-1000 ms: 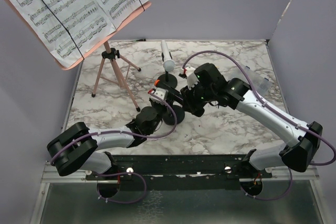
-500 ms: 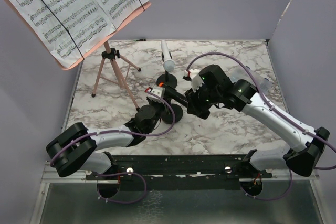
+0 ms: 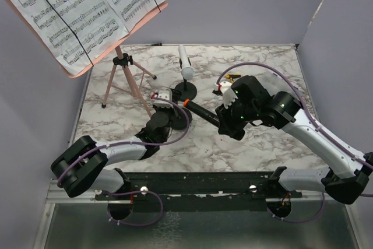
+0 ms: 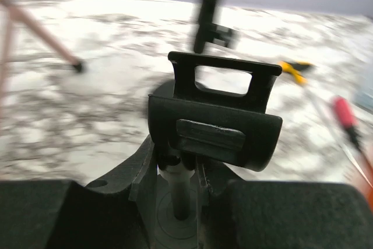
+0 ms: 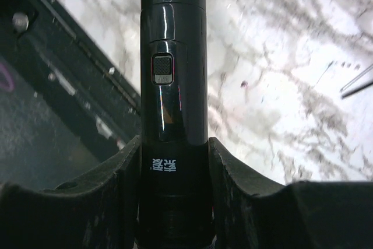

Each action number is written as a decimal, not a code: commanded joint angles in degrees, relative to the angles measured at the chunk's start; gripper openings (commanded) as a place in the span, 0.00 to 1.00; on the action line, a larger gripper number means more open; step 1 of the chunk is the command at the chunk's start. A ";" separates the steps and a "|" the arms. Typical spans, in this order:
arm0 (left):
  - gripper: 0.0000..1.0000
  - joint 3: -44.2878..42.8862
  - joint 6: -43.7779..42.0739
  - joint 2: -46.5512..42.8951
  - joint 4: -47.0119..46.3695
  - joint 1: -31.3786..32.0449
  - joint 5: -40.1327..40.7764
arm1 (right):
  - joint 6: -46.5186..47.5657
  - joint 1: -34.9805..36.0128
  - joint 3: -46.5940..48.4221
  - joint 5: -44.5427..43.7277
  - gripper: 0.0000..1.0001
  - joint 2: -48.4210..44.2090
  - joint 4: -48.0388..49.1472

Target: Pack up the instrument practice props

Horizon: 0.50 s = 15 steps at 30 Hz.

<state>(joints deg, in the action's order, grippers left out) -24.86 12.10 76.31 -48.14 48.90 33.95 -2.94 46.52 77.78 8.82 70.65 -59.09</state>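
Observation:
My left gripper (image 3: 170,111) is shut on the stem of a black round-based holder (image 3: 182,121). In the left wrist view its empty clip (image 4: 213,122) stands above my gripper (image 4: 176,164). My right gripper (image 3: 221,122) is shut on the black microphone (image 3: 201,111) and holds it tilted above the table, clear of the holder. The right wrist view shows the microphone (image 5: 173,86) between my fingers (image 5: 125,179). The white microphone (image 3: 185,62) stands in the second holder (image 3: 186,90) behind. The pink tripod music rest (image 3: 122,77) carries the white sheet-music pages (image 3: 81,10) at the back left.
A yellow-handled tool and a red-handled tool lie behind my right arm; they also show in the left wrist view (image 4: 344,112). Grey walls close the table on three sides. A black rail (image 3: 192,182) runs along the near edge.
My right gripper has pulled the black microphone out of the holder's clip, toward the right and near side. My left gripper has shifted the holder slightly left and back.

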 commanded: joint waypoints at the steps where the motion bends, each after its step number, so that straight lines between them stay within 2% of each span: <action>1: 0.00 1.58 -0.89 1.83 11.58 -5.16 14.71 | -0.30 1.41 3.08 4.04 0.01 -4.62 -9.81; 12: 0.00 0.56 -4.01 1.04 11.71 -5.40 7.92 | -0.10 1.40 2.25 2.29 0.01 -3.77 -9.06; 13: 0.02 0.48 -4.57 0.63 11.79 -5.44 7.03 | 0.09 1.46 2.21 2.29 0.01 -3.65 -8.88; 15: 0.15 0.47 -5.23 -0.86 12.54 -5.46 4.58 | 0.53 1.39 2.29 1.89 0.01 -3.43 -8.49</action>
<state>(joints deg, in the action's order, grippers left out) -25.74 9.34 76.53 -45.65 43.79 42.37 -2.96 47.72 79.57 11.16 66.96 -67.46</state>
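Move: The left hand holds the bare microphone stand just under its empty clip. The foot of the music stand's near leg is about 12 cm to its left, level with it fore and aft, on the table some 16 cm below; the white microphone's base lies about 14 cm ahead and 2 cm right. From the right hand, gripping the freed black microphone, the empty clip is roughly 13 cm ahead, 19 cm left and a little lower. Swiftly leftward goes the left hand, about 6 cm with a little forward at nearly the same height, carrying the microphone stand towards the music stand's near leg and turning some 15 degrees counter-clockwise. Meanwhile the right hand draws the black microphone back and to the right, about 4 cm in all and slightly up, away from the clip. Both keep their grips; both slow almost to a stop. ##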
